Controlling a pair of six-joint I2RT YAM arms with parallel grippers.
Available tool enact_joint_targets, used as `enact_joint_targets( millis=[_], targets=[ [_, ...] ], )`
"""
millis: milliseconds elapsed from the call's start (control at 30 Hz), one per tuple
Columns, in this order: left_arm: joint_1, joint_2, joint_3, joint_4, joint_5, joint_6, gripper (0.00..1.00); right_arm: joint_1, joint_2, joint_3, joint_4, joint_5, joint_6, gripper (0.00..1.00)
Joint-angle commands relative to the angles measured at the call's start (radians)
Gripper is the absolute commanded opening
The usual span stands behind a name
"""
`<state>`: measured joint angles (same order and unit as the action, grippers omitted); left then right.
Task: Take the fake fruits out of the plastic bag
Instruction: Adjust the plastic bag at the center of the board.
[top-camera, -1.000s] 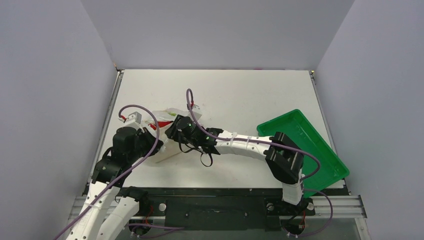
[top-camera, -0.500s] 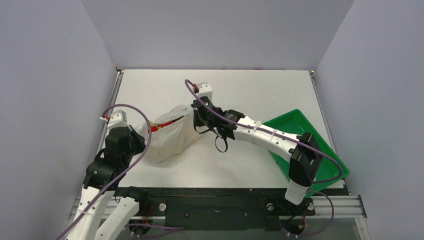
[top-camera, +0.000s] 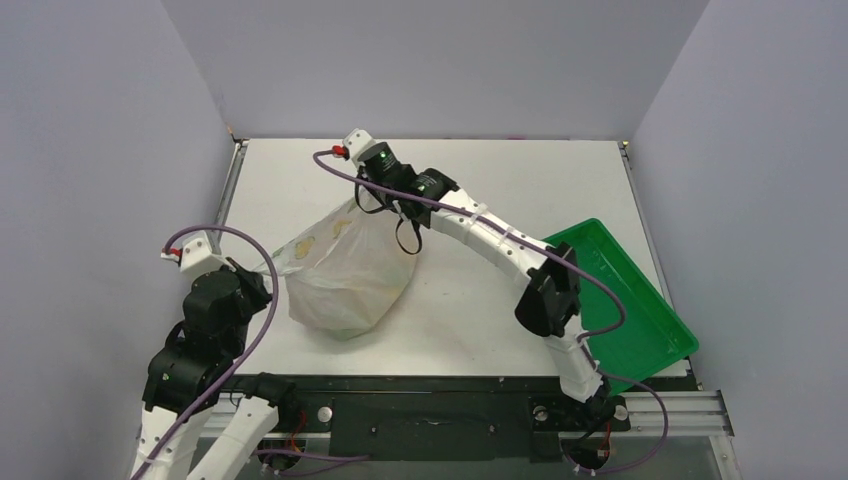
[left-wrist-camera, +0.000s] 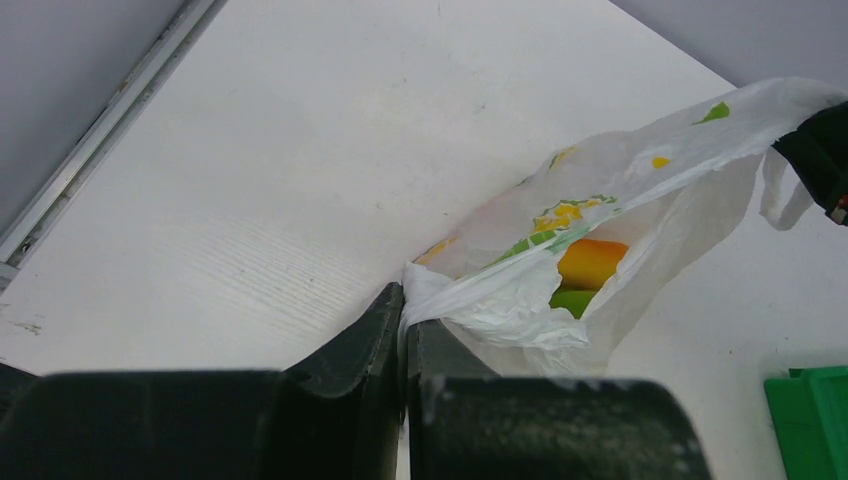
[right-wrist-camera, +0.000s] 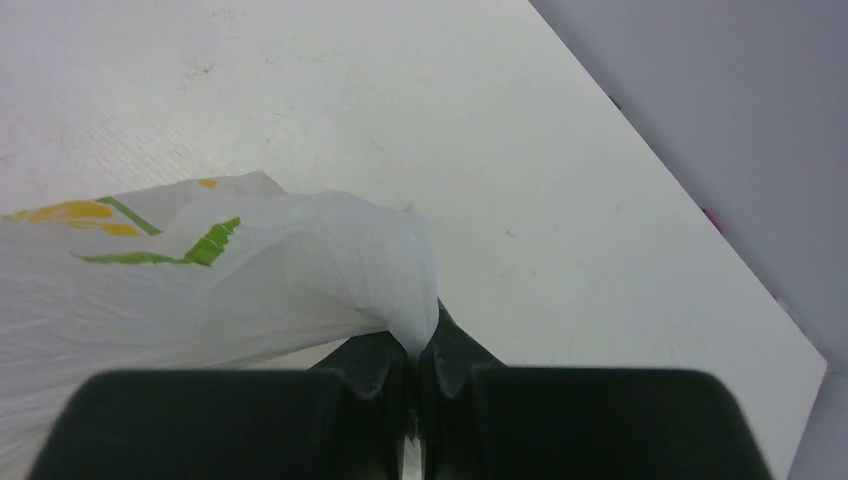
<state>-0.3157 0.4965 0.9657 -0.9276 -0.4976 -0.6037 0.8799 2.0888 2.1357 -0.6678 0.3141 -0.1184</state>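
The translucent white plastic bag (top-camera: 345, 280) hangs stretched between both arms over the table's left middle. My left gripper (left-wrist-camera: 408, 318) is shut on the plastic bag (left-wrist-camera: 620, 215) at its near-left edge. My right gripper (right-wrist-camera: 414, 352) is shut on the plastic bag (right-wrist-camera: 230, 275) at the far top corner, raised above the table. Through the bag's mouth in the left wrist view I see fake fruits: an orange-yellow piece (left-wrist-camera: 590, 262) above a green one (left-wrist-camera: 572, 300). From the top view the fruits are hidden behind the film (top-camera: 385, 285).
A green rectangular tray (top-camera: 640, 300) lies at the right, partly under the right arm's elbow. The table's left rail (left-wrist-camera: 90, 165) runs close beside the left arm. Grey walls enclose the table on three sides.
The right gripper closed on the bag's far edge and lifted it up and toward the back. The left arm pulled back toward the near left, so the bag now hangs stretched and bulging.
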Motion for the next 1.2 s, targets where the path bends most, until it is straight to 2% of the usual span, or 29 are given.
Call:
enact_joint_targets(
  millis=[0,167,300,367,500,600,667,733,867,900,1000,1100,1167],
  targets=[
    [0.007,-0.01,0.057,-0.066,-0.107,0.005,0.0,-0.024,0.071,0.153,-0.056,0.118,-0.116,0.0],
    [0.007,-0.012,0.11,-0.078,-0.095,0.033,0.0,0.011,0.104,0.244,-0.021,0.182,-0.152,0.02],
    [0.007,-0.011,0.132,-0.075,-0.046,0.051,0.0,0.037,0.083,0.25,0.02,0.206,-0.193,0.03],
    [0.007,-0.016,0.136,-0.08,-0.026,0.048,0.0,0.051,0.073,0.236,0.054,0.247,-0.235,0.04],
    [0.007,-0.027,0.153,-0.097,-0.025,0.049,0.0,0.073,0.079,0.22,0.177,0.431,-0.379,0.05],
    [0.007,-0.033,0.16,-0.105,-0.031,0.049,0.0,0.073,0.097,0.263,0.197,0.434,-0.433,0.1],
    [0.007,-0.04,0.142,-0.099,-0.021,0.041,0.0,0.076,0.097,0.275,0.216,0.399,-0.438,0.16],
    [0.007,-0.043,0.117,-0.095,0.003,0.024,0.0,0.086,0.086,0.259,0.224,0.356,-0.432,0.33],
    [0.007,-0.059,0.061,-0.07,0.063,-0.002,0.0,0.112,0.08,0.189,0.238,0.355,-0.403,0.51],
    [0.007,-0.06,0.048,-0.066,0.082,-0.001,0.0,0.115,0.081,0.18,0.239,0.385,-0.383,0.54],
    [0.007,-0.045,0.037,-0.058,0.118,0.003,0.0,0.124,0.093,0.174,0.238,0.503,-0.319,0.76],
    [0.007,-0.027,0.045,-0.052,0.143,0.014,0.0,0.123,0.083,0.189,0.234,0.665,-0.244,0.87],
    [0.007,-0.022,0.053,-0.053,0.149,0.019,0.0,0.132,0.054,0.19,0.216,0.689,-0.213,0.92]
  ],
)
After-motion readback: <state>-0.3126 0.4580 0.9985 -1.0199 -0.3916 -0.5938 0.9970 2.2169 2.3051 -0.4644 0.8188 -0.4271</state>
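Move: Ahead and to the right of the left hand, which grips one side of the plastic bag's mouth, the bag's body lies about 11 cm forward, 12 cm right and 16 cm below. The orange fruit inside sits some 13 cm ahead, 13 cm right and 15 cm below that hand. For the right hand, gripping the far side of the mouth, the bag's body is roughly 10 cm back, 7 cm left and 15 cm below. Dipping about 2 cm while easing left, the right hand then lifts away from the bag's body, ending some 6 cm higher and slightly forward. Its fingers tip up about 25 degrees and spread nearly fully, letting go of the rim. The left hand keeps its pinch, drawing back a little, rising 2–3 cm and sinking again. ##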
